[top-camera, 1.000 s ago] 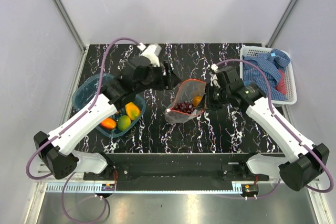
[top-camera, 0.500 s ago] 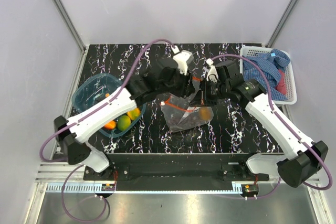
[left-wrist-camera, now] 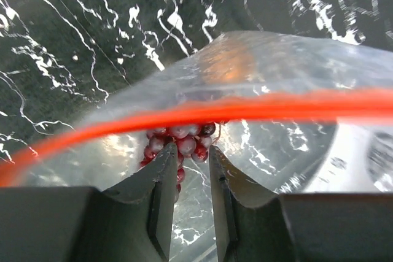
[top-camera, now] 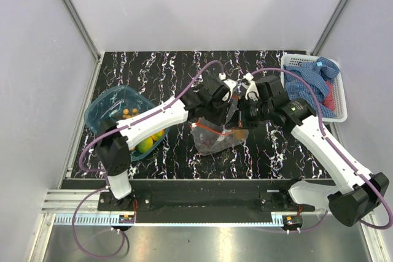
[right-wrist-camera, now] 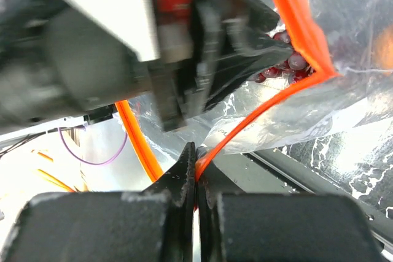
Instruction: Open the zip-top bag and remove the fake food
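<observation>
The clear zip-top bag (top-camera: 212, 142) lies mid-table with its orange zip strip (left-wrist-camera: 245, 110) open. My left gripper (top-camera: 228, 115) reaches into the mouth. In the left wrist view its fingers (left-wrist-camera: 163, 173) stand a narrow gap apart, and dark purple grapes (left-wrist-camera: 184, 145) lie beyond the tips of the left gripper (left-wrist-camera: 190, 151). My right gripper (top-camera: 241, 116) is shut on the zip strip (right-wrist-camera: 295, 16), pinched at the right gripper's tips (right-wrist-camera: 195, 151). Grapes (right-wrist-camera: 288, 65) show inside the bag. An orange fruit (top-camera: 236, 133) also lies inside it.
A blue translucent tub (top-camera: 101, 105) at the left holds a green fruit (top-camera: 144, 145) and small tan balls (top-camera: 129, 113). A white basket (top-camera: 334, 111) with a blue checked cloth (top-camera: 313, 81) sits at the back right. The left arm crosses the table's middle.
My left arm has come down to the bag, its gripper has gone into the mouth and its jaws have narrowed. The bag has sagged flatter. The right gripper stays shut on the strip.
</observation>
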### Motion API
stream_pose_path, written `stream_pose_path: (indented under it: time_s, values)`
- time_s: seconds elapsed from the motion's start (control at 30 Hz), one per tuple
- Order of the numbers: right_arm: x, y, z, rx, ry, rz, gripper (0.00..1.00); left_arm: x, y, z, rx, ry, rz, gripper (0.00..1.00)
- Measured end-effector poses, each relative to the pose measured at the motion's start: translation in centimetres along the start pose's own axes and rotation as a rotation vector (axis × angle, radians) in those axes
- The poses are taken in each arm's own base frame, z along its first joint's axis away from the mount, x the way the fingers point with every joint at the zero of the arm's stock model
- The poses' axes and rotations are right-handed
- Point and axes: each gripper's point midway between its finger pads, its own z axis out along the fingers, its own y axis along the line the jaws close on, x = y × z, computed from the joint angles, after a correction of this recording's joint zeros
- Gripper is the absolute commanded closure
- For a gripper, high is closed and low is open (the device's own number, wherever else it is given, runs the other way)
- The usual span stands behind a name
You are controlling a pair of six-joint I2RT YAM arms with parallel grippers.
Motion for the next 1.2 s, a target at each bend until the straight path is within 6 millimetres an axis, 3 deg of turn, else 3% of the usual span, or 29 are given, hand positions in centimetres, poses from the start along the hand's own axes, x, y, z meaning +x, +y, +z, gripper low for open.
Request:
stream_pose_path:
  time_s: [0.1,0.27,0.37,0.47,0.6,0.8,1.0,1.2]
  values:
    - [0.2,-0.1,0.2,0.000,0.018,-0.002,1.00,1.0,0.6,1.0,-0.033,0.039,-0.015,0.70]
    - [0.3,-0.4,1.2,-0.001,0.061,-0.003,1.00,2.8,3.9,1.0,-0.193,0.079,-0.087,0.70]
    - [0.5,-0.2,1.4,-0.015,0.079,-0.006,1.00,5.3,6.9,0.6,-0.291,0.119,-0.127,0.70]
    - [0.5,-0.1,1.7,-0.028,0.089,-0.008,1.00,7.2,8.3,-0.1,-0.329,0.152,-0.138,0.65]
    - [0.5,-0.1,2.0,-0.036,0.100,-0.008,1.00,7.4,7.5,-0.8,-0.279,0.137,-0.135,0.59]
    - [0.8,-0.4,2.1,-0.029,0.102,-0.004,1.00,6.4,5.7,0.2,-0.182,0.119,-0.140,0.57]
    - [1.3,-1.0,1.9,-0.008,0.097,-0.001,1.00,5.4,3.9,3.2,-0.092,0.138,-0.133,0.48]
    - [1.2,-1.1,1.8,-0.004,0.089,-0.003,1.00,7.2,3.2,5.8,-0.063,0.212,-0.129,0.44]
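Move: Below the left hand, through the open mouth of the bag, the grapes lie about 13 cm down and roughly straight under it, perhaps 1 cm left. The orange sits some 3 cm ahead and 6 cm right of the hand, also about 13 cm down. The bag rim in the right fingers is about 4 cm back and 4 cm right, some 5 cm above. From the right hand the grapes are about 3 cm ahead, 5 cm left and 18 cm down. Dipping into the bag's mouth towards the grapes, the left hand sinks while swinging about 9 cm left and rolling some 15 degrees, then comes back right by about 7 cm and sinks again, about 9 cm lower in all, its fingers spreading from narrow to half open. The right hand keeps its pinch on the rim and eases down about 2 cm. ##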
